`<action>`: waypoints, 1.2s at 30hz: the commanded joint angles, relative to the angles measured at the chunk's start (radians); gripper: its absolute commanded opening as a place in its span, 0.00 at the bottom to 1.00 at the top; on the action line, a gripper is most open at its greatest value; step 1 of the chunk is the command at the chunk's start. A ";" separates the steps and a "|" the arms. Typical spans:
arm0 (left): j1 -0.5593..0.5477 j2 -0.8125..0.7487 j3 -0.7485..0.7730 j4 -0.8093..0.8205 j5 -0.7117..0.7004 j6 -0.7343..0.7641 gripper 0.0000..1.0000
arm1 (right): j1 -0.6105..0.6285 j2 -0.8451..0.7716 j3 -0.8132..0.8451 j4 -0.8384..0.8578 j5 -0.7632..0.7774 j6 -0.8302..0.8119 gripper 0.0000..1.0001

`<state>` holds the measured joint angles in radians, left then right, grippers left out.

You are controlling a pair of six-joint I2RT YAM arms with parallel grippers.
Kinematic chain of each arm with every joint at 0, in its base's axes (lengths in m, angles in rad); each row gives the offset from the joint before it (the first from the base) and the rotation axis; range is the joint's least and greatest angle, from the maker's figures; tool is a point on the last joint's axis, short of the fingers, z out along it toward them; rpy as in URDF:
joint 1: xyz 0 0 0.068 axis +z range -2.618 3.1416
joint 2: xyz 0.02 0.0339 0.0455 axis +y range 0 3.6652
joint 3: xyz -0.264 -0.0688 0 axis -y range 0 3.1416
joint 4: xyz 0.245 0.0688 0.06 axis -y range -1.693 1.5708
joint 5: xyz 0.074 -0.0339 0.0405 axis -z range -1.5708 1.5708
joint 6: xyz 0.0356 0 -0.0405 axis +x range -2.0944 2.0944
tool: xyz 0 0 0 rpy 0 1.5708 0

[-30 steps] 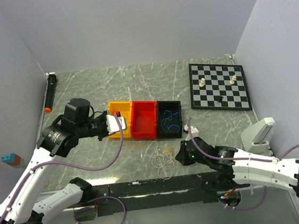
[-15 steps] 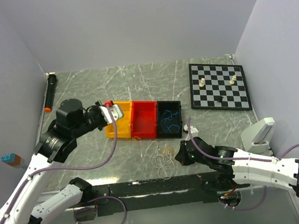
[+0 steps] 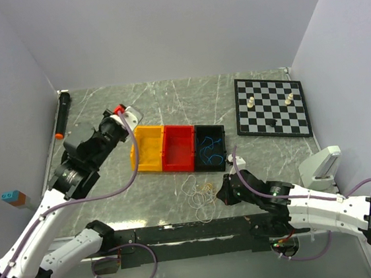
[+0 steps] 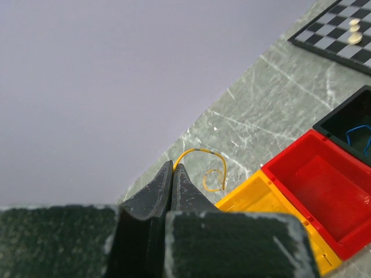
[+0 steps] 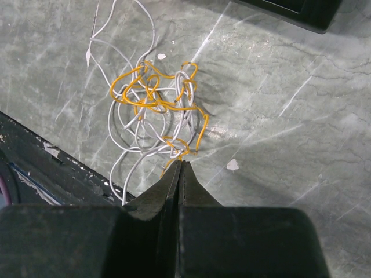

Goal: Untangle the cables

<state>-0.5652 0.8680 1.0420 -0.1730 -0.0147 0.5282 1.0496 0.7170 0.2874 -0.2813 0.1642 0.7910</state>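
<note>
My left gripper (image 4: 173, 165) is shut on a thin yellow cable (image 4: 213, 167) and holds it in the air, behind the yellow bin's (image 4: 272, 202) far left corner; in the top view this gripper (image 3: 124, 113) is up at the back left. A tangle of yellow and white cables (image 5: 156, 110) lies on the table in front of the bins (image 3: 201, 192). My right gripper (image 5: 181, 163) is shut at the tangle's right edge, pinching a yellow strand (image 5: 174, 152). Blue cables (image 3: 210, 151) lie in the black bin (image 3: 209, 127).
A red bin (image 3: 179, 149) stands between the yellow bin (image 3: 148, 153) and the black one. A chessboard (image 3: 272, 106) with a few pieces lies at the back right. A black marker (image 3: 61, 115) lies along the left wall. A white device (image 3: 321, 164) stands at the right.
My left arm has swung from over the yellow bin up and toward the back left, still holding the yellow cable. The right arm and the tangle have not moved.
</note>
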 commanded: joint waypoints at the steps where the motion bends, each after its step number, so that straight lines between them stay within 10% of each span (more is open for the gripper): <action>1: 0.007 0.045 -0.033 0.073 -0.070 -0.030 0.01 | 0.006 -0.013 -0.010 0.034 0.003 -0.001 0.00; 9: 0.036 0.187 -0.137 0.136 -0.077 -0.028 0.02 | 0.006 -0.036 -0.010 0.039 0.005 -0.004 0.00; 12: 0.054 0.278 -0.110 0.121 -0.080 -0.045 0.26 | 0.006 -0.037 -0.005 0.051 0.001 -0.012 0.00; 21: 0.097 0.399 0.053 -0.045 0.094 -0.082 0.56 | 0.006 -0.040 0.006 0.088 -0.006 -0.032 0.00; 25: 0.096 0.399 0.113 -0.163 0.241 -0.097 0.95 | 0.006 -0.040 0.007 0.117 -0.023 -0.047 0.00; 29: 0.048 0.329 0.115 -0.310 0.545 -0.004 0.97 | 0.006 -0.050 0.021 0.139 -0.044 -0.078 0.00; 36: -0.235 0.345 0.060 -0.447 0.610 0.086 0.97 | 0.009 -0.036 0.038 0.198 -0.094 -0.121 0.00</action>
<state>-0.7006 1.2034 1.1320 -0.5396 0.4839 0.5671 1.0496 0.6846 0.2878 -0.1658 0.1055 0.7109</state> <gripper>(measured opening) 0.966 0.007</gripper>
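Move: The yellow cable still pinched by the left hand is bound for the yellow bin, whose middle lies about 4 cm ahead, 3 cm right and some 36 cm below. The red bin is 5 cm ahead and 13 cm right; the tangle is 14 cm back and 20 cm right, both on the table. From the right hand, the tangle is about 3 cm ahead, 5 cm left and 4 cm down; the black bin is 20 cm ahead, 1 cm left and slightly lower. The yellow cable is carried down about 16 cm and forward 8 cm over the yellow bin as the left wrist tips down some 20 degrees; the fingers open wide to let go, then the hand sweeps back about 14 cm and right 11 cm towards the tangle. The right hand, still shut and seemingly pinching the tangle's edge, eases up and left by 2 to 3 cm. ##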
